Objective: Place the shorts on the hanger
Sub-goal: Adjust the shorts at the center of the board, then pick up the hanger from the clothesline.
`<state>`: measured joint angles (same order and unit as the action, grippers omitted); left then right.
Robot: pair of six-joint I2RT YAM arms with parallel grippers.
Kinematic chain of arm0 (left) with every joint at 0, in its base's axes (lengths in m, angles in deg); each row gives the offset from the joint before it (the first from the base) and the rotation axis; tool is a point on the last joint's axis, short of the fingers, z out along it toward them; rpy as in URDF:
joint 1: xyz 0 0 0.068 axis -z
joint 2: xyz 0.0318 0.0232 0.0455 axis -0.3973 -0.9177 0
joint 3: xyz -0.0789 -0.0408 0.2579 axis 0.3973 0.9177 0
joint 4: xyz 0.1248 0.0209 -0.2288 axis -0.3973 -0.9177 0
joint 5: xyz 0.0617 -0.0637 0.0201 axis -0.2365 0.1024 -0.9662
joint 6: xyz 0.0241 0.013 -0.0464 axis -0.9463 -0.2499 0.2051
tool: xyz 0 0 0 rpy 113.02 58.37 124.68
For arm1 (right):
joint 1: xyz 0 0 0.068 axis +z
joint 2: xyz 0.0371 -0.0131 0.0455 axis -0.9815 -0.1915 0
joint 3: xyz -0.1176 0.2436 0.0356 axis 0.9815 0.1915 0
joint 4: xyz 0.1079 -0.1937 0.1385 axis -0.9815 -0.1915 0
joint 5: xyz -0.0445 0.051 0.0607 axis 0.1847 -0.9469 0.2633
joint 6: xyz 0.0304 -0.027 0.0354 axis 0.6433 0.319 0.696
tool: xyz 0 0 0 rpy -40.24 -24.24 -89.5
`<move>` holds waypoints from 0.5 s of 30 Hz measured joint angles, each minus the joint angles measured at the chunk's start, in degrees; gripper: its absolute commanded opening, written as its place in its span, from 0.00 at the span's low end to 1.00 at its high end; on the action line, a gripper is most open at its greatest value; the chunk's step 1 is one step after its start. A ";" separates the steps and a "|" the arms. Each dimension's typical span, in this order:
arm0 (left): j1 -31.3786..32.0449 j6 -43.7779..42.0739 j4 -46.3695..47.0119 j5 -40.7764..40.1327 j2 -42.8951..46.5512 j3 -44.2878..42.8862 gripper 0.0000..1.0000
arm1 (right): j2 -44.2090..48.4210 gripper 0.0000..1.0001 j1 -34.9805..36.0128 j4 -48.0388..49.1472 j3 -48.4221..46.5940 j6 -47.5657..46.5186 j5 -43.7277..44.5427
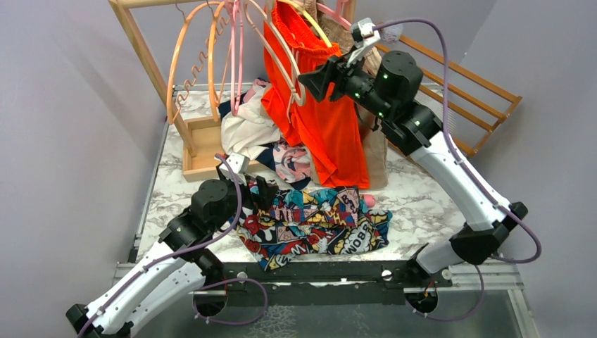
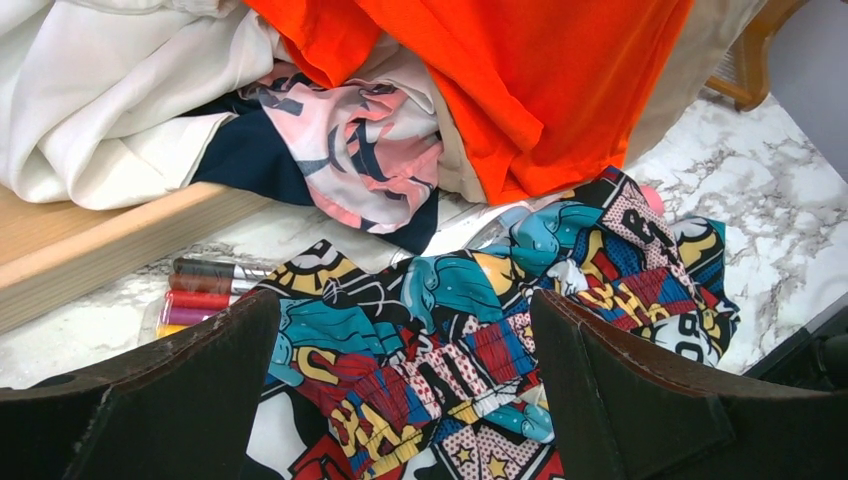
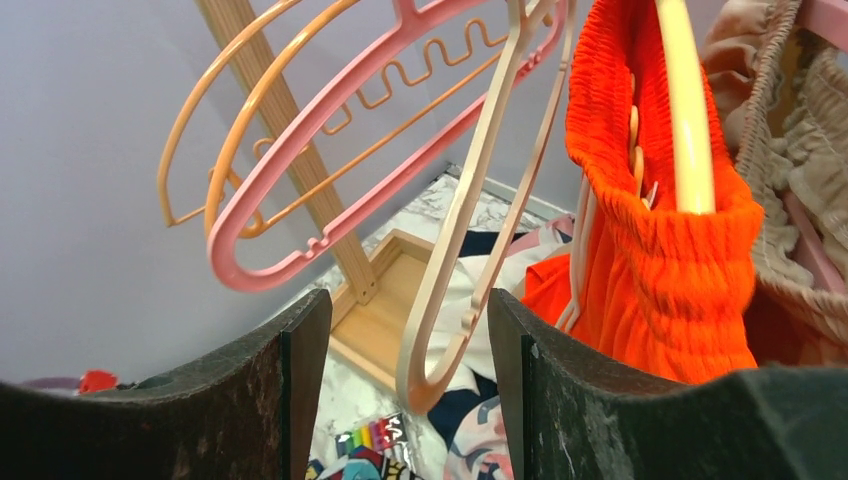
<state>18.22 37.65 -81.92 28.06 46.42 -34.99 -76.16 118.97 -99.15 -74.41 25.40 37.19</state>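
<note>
The comic-print shorts (image 1: 317,227) lie crumpled on the marble table near the front edge, their gathered waistband (image 2: 470,365) facing up. My left gripper (image 1: 262,197) hovers open well above their left part, and in the left wrist view the gripper (image 2: 405,400) straddles the waistband without touching it. The cream hanger (image 3: 450,260) hangs from the rack; in the top view the hanger (image 1: 290,70) shows beside the orange shorts. My right gripper (image 1: 308,82) is raised at the rack. In its wrist view the gripper (image 3: 410,390) stands open, with the hanger's lower curved end between the fingers, ungripped.
Bright orange shorts (image 1: 324,120) and beige shorts (image 3: 790,130) hang on the wooden rack (image 1: 200,151), beside pink (image 3: 330,130) and orange hangers (image 1: 190,63). A heap of white and patterned clothes (image 1: 246,130) lies behind the shorts. A pack of markers (image 2: 200,295) lies on the table.
</note>
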 measured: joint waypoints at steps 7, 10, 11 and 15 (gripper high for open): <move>0.00 0.00 -0.02 0.66 1.44 0.59 0.97 | -5.95 0.61 0.00 2.14 -2.49 -0.13 1.73; 0.00 0.02 -0.07 0.68 1.44 0.59 0.97 | -7.39 0.60 0.00 2.60 -2.80 -0.09 2.23; 0.00 0.02 -0.07 0.70 1.40 0.59 0.97 | -7.98 0.60 0.00 2.64 -3.32 -0.07 2.36; 0.00 0.02 -0.07 0.79 0.83 0.59 0.97 | -9.79 0.56 0.00 2.73 -5.38 -0.07 2.56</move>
<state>18.22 37.68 -81.98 28.85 47.25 -34.40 -85.95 118.97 -96.42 -79.78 25.33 39.75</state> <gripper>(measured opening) 0.967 0.589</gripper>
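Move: Just beyond and below the right fingertips hangs the lower end of the empty white hanger, roughly 6 cm ahead, 5 cm left and 8 cm down. The orange shorts' waistband is about 12 cm ahead and 3 cm right, level in height; the pink hanger's lower end is some 18 cm left, hardly farther out, about 8 cm lower. From the left hand, the white hanger's end lies about 17 cm ahead, 7 cm right and 18 cm up. Reaching in towards the white hanger's lower part, the right hand travels about 5 cm forward and 3 cm left, sinking roughly 2 cm early on and then staying at that height while slowing. Its wrist scarcely turns, and the fingers stay a little over half open, with the hanger lined up between them; no touch can be made out. ##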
